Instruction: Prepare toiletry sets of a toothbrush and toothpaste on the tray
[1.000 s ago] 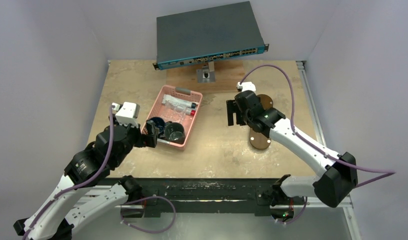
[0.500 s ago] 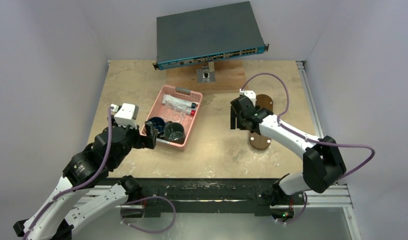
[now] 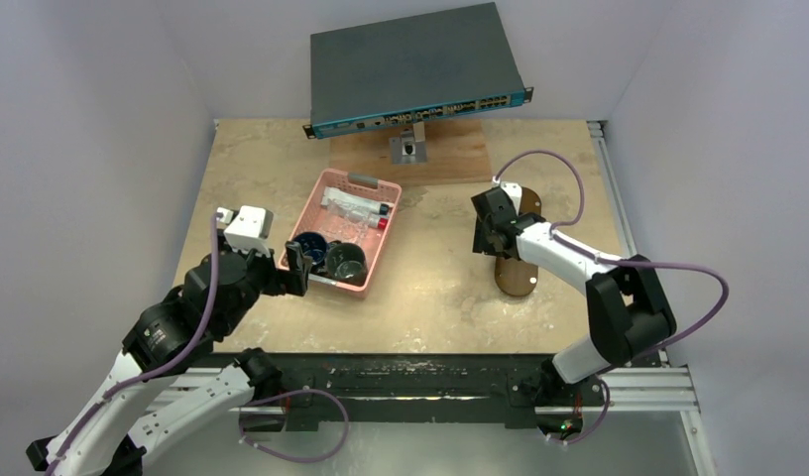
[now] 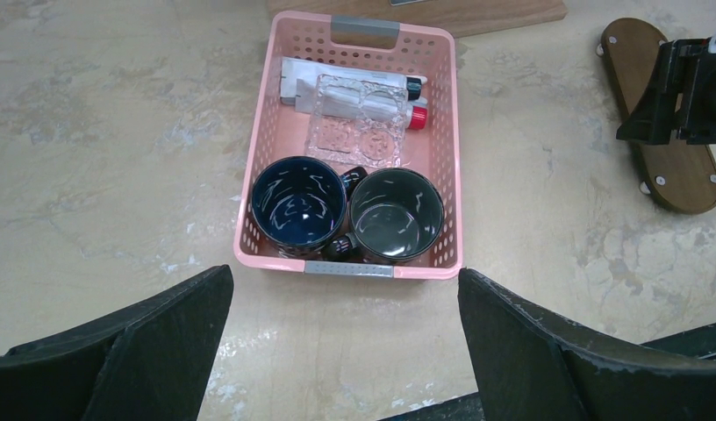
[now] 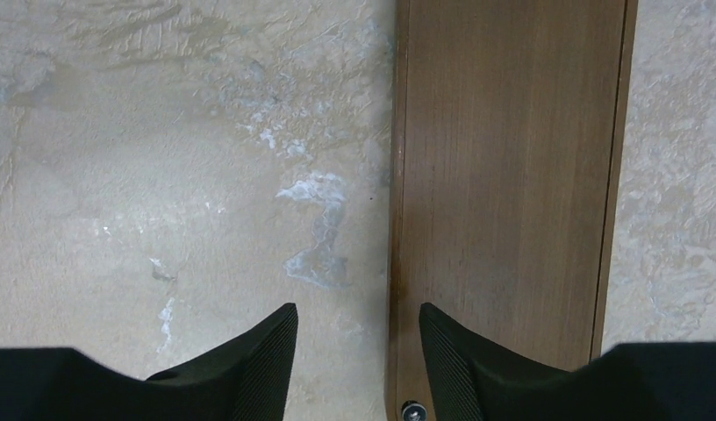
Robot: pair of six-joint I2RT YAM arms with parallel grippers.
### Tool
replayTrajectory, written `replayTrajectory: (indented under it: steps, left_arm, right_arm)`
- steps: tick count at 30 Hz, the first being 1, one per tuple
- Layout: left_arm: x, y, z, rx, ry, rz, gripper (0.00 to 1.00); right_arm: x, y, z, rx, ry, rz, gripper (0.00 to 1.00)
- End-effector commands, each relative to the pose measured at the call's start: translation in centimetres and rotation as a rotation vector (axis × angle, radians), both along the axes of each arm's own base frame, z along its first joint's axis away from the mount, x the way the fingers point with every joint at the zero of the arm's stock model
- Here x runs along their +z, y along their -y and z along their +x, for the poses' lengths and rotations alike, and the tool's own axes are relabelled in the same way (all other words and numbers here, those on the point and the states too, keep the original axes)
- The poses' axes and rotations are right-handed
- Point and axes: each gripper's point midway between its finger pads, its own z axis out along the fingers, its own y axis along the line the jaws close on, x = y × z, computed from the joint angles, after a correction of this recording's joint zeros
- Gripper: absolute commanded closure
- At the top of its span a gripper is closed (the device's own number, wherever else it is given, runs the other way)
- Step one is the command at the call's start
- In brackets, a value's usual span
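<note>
The tray (image 3: 517, 280) is a dark-brown oblong board right of centre; it also shows in the left wrist view (image 4: 679, 175) and the right wrist view (image 5: 512, 175). The toiletry sets (image 4: 354, 110), white and silvery items in clear wrapping, lie at the far end of the pink basket (image 4: 455, 175). My right gripper (image 5: 359, 326) is open and empty, its jaws astride the tray's left long edge, just above it; from above it (image 3: 485, 236) covers the tray's middle. My left gripper (image 4: 346, 274) is open and empty, hovering at the basket's near rim, also seen from above (image 3: 297, 268).
Two dark mugs (image 4: 298, 204) (image 4: 397, 215) stand in the basket's near half. A grey network switch (image 3: 415, 64) sits at the back over a wooden board (image 3: 440, 159). A metal rail (image 3: 619, 228) runs along the table's right edge. Small pale studs (image 4: 660, 181) dot the tray.
My right gripper has swung right and lower, from left of the tray to its left edge, the forearm folding in. The left arm has hardly moved.
</note>
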Motion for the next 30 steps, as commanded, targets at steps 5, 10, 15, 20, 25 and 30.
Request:
replayTrajectory:
  steps: [5, 10, 15, 20, 25, 30]
  left_arm:
    - [0.2, 0.0, 0.0, 0.0, 0.015, -0.01, 0.0]
    - [0.2, 0.0, 0.0, 0.001, 0.014, -0.008, 0.0]
    - [0.2, -0.1, 0.0, 0.006, 0.016, -0.007, 0.0]
    - [0.2, -0.1, 0.0, 0.005, 0.017, -0.008, 0.0]
    - [0.2, -0.2, 0.0, 0.006, 0.017, -0.007, 0.0]
    - [0.2, -0.2, 0.0, 0.007, 0.019, -0.007, 0.0]
  right_arm:
    - [-0.8, 0.4, 0.8, -0.022, 0.013, -0.006, 0.46]
    - [-1.5, 0.6, 0.6, -0.023, -0.002, -0.016, 0.52]
    - [-2.0, 0.6, 0.4, -0.017, -0.017, -0.011, 0.59]
    - [-2.4, 0.4, 0.1, -0.005, -0.037, -0.006, 0.67]
    - [-2.8, 0.4, -0.3, -0.003, -0.051, -0.003, 0.68]
    - [-3.2, 0.0, -0.7, 0.014, -0.073, 0.017, 0.72]
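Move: Just to the right of the right hand lies the wooden tray, its middle roughly 7 cm to the right, 2 cm ahead and 3 cm below; its long left edge runs only a couple of centimetres right of the hand point. The red-capped toothpaste in the basket is some 27 cm left and 8 cm ahead, the green mug about 32 cm left and 2 cm back. From the left hand, the tray is about 46 cm right, 16 cm ahead and 24 cm down. Sinking about 2 cm beside the tray's left long edge, the right hand then all but stops, its tilt nearly unchanged. Its fingers keep closing from a bit over half open to roughly a third, one on the table side of that edge and the other just over the tray's rim; contact can't be made out. ##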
